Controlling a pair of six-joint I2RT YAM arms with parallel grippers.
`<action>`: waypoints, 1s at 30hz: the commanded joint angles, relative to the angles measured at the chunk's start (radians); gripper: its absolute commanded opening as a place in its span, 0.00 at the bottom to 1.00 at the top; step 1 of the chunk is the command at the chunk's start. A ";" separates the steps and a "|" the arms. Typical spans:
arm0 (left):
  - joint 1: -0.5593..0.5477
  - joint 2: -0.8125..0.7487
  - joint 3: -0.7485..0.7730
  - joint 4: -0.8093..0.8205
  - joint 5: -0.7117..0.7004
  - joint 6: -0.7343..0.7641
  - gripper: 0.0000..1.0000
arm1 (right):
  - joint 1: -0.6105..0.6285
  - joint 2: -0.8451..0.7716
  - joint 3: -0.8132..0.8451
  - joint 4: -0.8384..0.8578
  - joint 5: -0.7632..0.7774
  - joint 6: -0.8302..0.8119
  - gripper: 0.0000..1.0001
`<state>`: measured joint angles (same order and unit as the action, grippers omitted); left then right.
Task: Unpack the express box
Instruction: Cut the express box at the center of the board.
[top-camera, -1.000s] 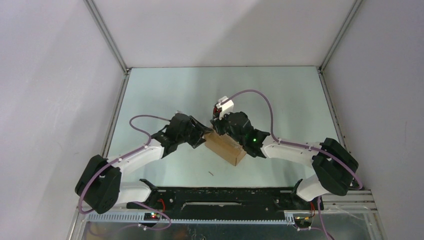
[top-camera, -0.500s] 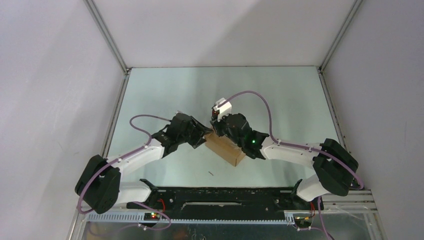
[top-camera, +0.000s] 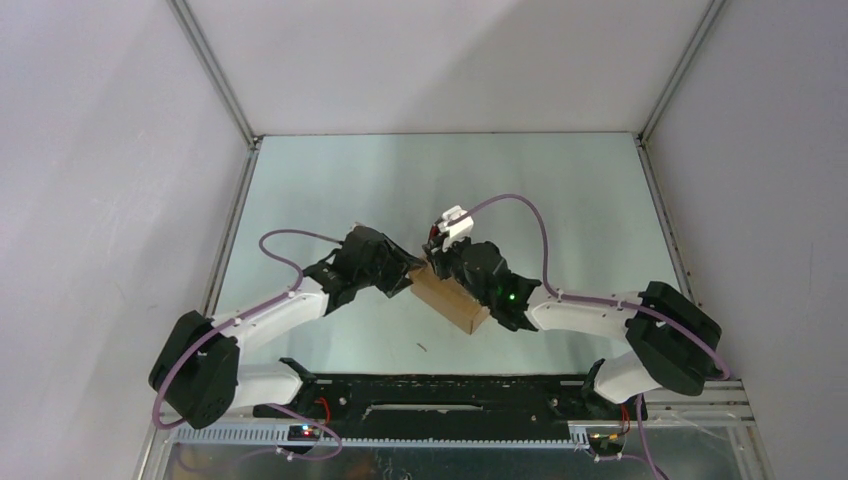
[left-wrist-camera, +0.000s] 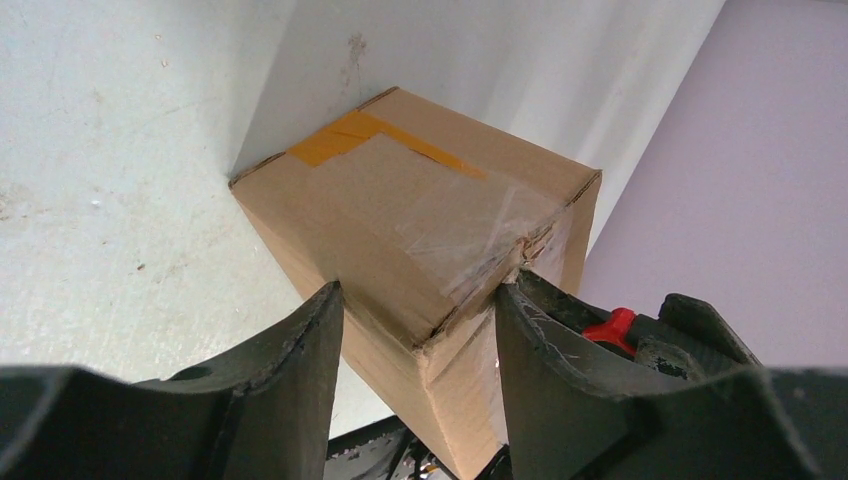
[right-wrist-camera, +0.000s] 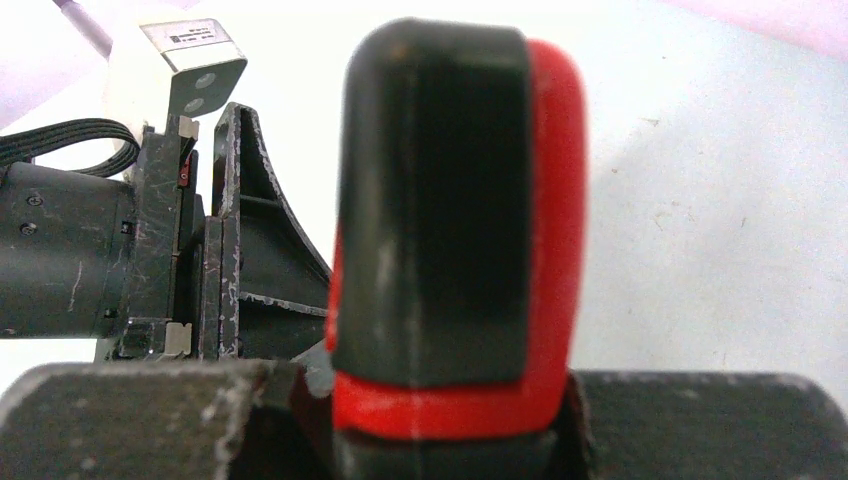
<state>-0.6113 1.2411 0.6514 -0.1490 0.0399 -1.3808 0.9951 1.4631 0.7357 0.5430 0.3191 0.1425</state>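
The express box, a small brown carton with clear tape and a strip of orange tape, lies on the table between both arms. In the left wrist view its near end sits between my left fingers, which touch it on both sides. My left gripper is shut on that end. My right gripper is shut on a red-and-black utility knife and hovers over the box's far-left top. A red part of the knife shows just behind my left gripper's right finger.
White enclosure walls stand around the pale green table. A black rail runs along the near edge by the arm bases. A small dark speck lies in front of the box.
My right gripper with the knife has slid a little toward the near right along the box top. The left gripper has narrowed slightly on the box's end.
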 joint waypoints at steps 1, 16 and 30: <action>0.012 0.026 -0.004 -0.175 -0.146 0.008 0.51 | 0.000 -0.058 0.018 -0.026 0.006 0.002 0.00; 0.007 0.039 0.008 -0.206 -0.149 0.023 0.50 | -0.065 -0.136 0.185 -0.039 -0.047 -0.007 0.00; -0.002 -0.020 0.069 -0.194 -0.122 0.063 0.64 | -0.024 -0.130 0.079 -0.049 -0.001 -0.005 0.00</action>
<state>-0.6151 1.2385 0.6971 -0.2207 -0.0246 -1.3739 0.9627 1.3434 0.8288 0.4427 0.2890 0.1413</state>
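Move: My right hand grips the knife with its blade still in the taped seam at the express box's far-left end; that cut lies about 7 cm below the hand, 2 cm back and 2 cm left. The box's middle is some 8 cm back, 3 cm right and 11 cm down, and my left gripper is 4 cm back, 4 cm left and 7 cm below. From my left hand, the cut sits about 2 cm forward, 2 cm right, level in height. I ease the knife slightly up and forward at first, then pull it sharply up, about 10 cm, so the blade comes free of the seam; after that I sink back some 3 cm towards the box, keeping my grip on the handle. My left fingers stay around the box's end corner, shift only about a centimetre, squeeze in a touch and then ease wider at the very end. ##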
